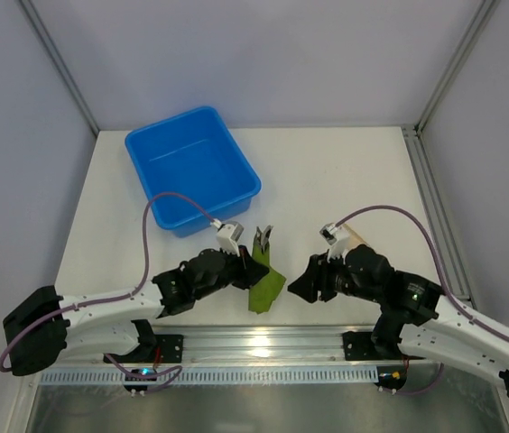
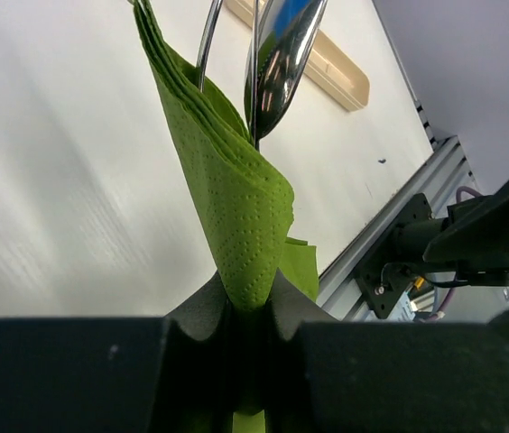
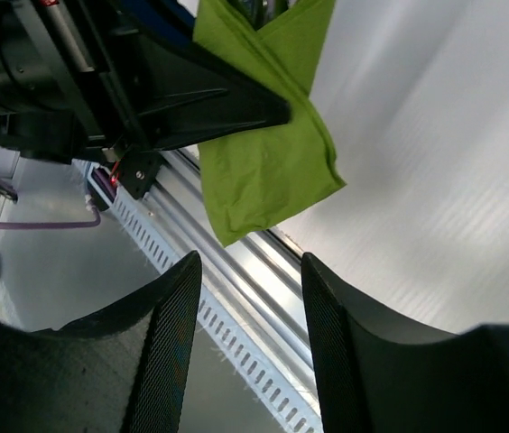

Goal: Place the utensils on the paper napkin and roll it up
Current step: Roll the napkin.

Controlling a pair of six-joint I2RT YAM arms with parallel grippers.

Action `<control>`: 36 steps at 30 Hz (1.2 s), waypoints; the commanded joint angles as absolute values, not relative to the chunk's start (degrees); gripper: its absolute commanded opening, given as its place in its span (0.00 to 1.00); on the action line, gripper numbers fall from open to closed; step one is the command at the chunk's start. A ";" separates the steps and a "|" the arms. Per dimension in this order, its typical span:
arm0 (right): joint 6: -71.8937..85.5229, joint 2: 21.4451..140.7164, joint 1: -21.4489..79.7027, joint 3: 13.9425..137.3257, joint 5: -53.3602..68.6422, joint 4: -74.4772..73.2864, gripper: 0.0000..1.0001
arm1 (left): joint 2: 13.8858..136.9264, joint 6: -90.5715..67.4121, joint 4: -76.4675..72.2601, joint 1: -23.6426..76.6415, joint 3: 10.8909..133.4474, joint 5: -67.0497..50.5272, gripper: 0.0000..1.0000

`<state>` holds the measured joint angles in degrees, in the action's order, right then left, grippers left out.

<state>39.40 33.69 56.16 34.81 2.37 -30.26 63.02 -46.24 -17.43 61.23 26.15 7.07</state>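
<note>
The green paper napkin (image 2: 236,207) is wrapped into a roll around the shiny metal utensils (image 2: 282,54), whose ends stick out of its top. My left gripper (image 2: 247,307) is shut on the roll's lower part and holds it tilted above the table's near edge. From above, the napkin (image 1: 266,287) hangs between both arms, with the utensils' tips (image 1: 263,236) showing at its far end. My right gripper (image 3: 250,271) is open and holds nothing, just right of the napkin's loose lower corner (image 3: 268,162).
A blue bin (image 1: 191,167) stands at the back left. A beige tray (image 2: 327,68) lies on the table beyond the roll. The metal rail (image 1: 254,343) runs along the near edge under the napkin.
</note>
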 commanded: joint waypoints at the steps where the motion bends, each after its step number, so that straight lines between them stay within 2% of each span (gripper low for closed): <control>1: 37.00 37.96 59.32 37.88 2.05 -22.51 0.52 | 60.30 -44.82 -13.98 61.52 29.44 11.16 0.00; 5: 36.04 43.84 64.50 39.81 -5.95 -19.08 0.57 | 60.03 -47.28 -11.78 61.52 30.85 11.95 0.00; 12: 35.68 51.76 67.24 39.82 -9.31 -13.20 0.57 | 58.71 -49.48 -12.13 61.79 31.29 10.99 0.00; 26: 36.30 57.65 67.24 37.18 -7.47 -4.22 0.55 | 53.97 -51.41 -13.18 62.31 30.32 10.02 0.00; 36: 36.83 57.30 67.32 35.07 -5.54 -0.70 0.55 | 51.24 -52.82 -14.59 62.67 29.53 8.09 0.00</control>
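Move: The napkin roll is already pinched in the left fingers, off the table, with the utensils sticking out some 8 cm ahead of that hand, 1 cm to its right and 1 cm above it. From the open right hand, the napkin lies about 9 cm to the left, 3 cm ahead and 5 cm lower, its tail hanging loose. The wooden tray is on the table roughly 18 cm right of the right hand, 14 cm ahead and 16 cm below. The right fingers, about half open throughout, end up around the napkin's tail just under the left fingertips and seem to push its loose flap leftward. The right hand gets there by sweeping left about 9 cm, quickly at first and then easing, while sinking slightly. The left hand keeps its pinch, edges a centimetre left, then lifts the roll about 4 cm. ##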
